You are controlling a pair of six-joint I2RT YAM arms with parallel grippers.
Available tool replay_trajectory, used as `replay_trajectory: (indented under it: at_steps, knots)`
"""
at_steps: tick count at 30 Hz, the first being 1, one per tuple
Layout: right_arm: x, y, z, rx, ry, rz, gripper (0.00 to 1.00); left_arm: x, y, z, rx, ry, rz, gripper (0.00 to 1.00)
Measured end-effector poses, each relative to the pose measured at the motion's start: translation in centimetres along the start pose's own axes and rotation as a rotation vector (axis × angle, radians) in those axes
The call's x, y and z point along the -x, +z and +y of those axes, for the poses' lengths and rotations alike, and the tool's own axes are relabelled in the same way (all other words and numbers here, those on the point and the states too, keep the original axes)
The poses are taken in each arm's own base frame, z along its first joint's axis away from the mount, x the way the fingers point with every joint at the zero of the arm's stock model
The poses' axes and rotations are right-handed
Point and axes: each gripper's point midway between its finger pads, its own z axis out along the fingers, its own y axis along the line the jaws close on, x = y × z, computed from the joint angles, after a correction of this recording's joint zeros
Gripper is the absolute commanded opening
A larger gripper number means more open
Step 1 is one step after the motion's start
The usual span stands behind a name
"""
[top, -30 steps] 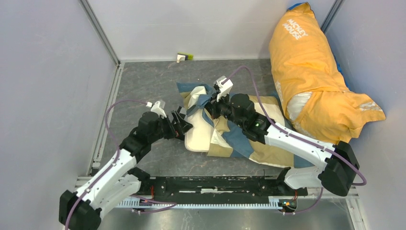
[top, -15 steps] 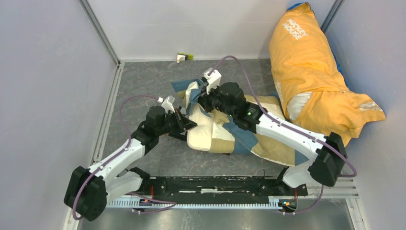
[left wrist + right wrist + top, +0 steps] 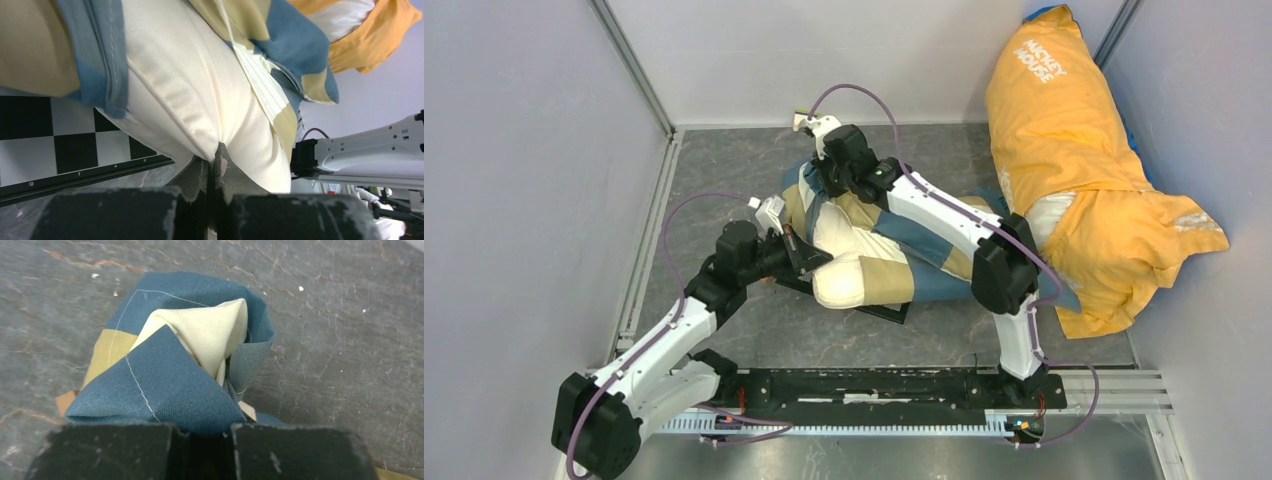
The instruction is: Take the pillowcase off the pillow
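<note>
The cream-white pillow (image 3: 852,275) lies mid-table, its near-left end bare. The blue, tan and cream checked pillowcase (image 3: 914,240) still covers its right part and is bunched toward the back. My left gripper (image 3: 809,258) is shut on the pillow's bare corner; in the left wrist view the fingertips (image 3: 216,156) pinch a fold of the pillow (image 3: 190,95), with the pillowcase (image 3: 295,45) beyond. My right gripper (image 3: 824,178) is at the far end, shut on a bunch of pillowcase fabric (image 3: 170,380); its own jaws (image 3: 202,427) are mostly hidden by the cloth.
A big orange "Mickey Mouse" bundle (image 3: 1074,150) fills the back right corner. A black-and-white checkerboard (image 3: 886,311) lies under the pillow and also shows in the left wrist view (image 3: 60,135). A small green and white object (image 3: 809,118) sits at the back wall. Walls close in on both sides.
My right gripper has moved back and to the left with the pillowcase fabric, dragging the case along the pillow. My left gripper keeps its hold on the pillow corner, barely shifted.
</note>
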Motion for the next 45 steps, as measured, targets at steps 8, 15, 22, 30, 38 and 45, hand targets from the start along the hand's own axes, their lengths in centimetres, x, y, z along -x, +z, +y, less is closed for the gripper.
replay_trajectory:
  at_steps: [8, 15, 22, 30, 38, 45]
  knots:
    - [-3.0, 2.4, -5.0, -0.136, 0.061, 0.11, 0.0, -0.4, -1.5, 0.3, 0.034, 0.058, 0.004, 0.02]
    - [-5.3, 1.5, -9.6, -0.278, 0.121, 0.147, 0.0, 0.6, -3.0, -0.9, 0.039, 0.099, -0.03, 0.02]
    - [-6.1, -1.0, -11.8, -0.318, 0.131, 0.127, 0.0, 0.5, -3.6, -0.5, 0.102, 0.108, -0.001, 0.02]
    - [-3.6, -6.0, -14.0, -0.343, 0.179, 0.023, 0.0, 3.4, -6.3, -1.9, 0.164, 0.214, -0.106, 0.02]
    - [-1.0, -10.8, -15.1, -0.347, 0.254, -0.099, 0.0, 4.5, -7.6, -1.9, 0.234, 0.267, -0.122, 0.02]
    - [-2.1, -12.4, -13.9, -0.201, 0.282, -0.17, 0.0, 4.3, -7.7, -1.5, 0.246, 0.275, -0.127, 0.15]
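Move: The pillow's bare cream end lies just right of the left hand, about 3 cm over and 4 cm below; the left fingers already pinch its edge. From the right hand, which already grips the pillowcase's blue hem, that cream end is roughly 14 cm back, 4 cm to the right and 11 cm down. The chessboard is some 3 cm back, 4 cm right and 18 cm below the left hand; the wooden block about 4 cm back and 15 cm left, equally low. The pillowcase's gathered hem, kept pinched in the right fingers, is hauled some 18 cm to the right across the pillow, first dipping forward and down by about 5 cm, then coming back and up as the hand turns clockwise some 20 degrees. Against this pull the left hand keeps its pinch on the pillow and draws it about 7 cm left and 6 cm up, tilting its fingers upward and rolling its left side up. ##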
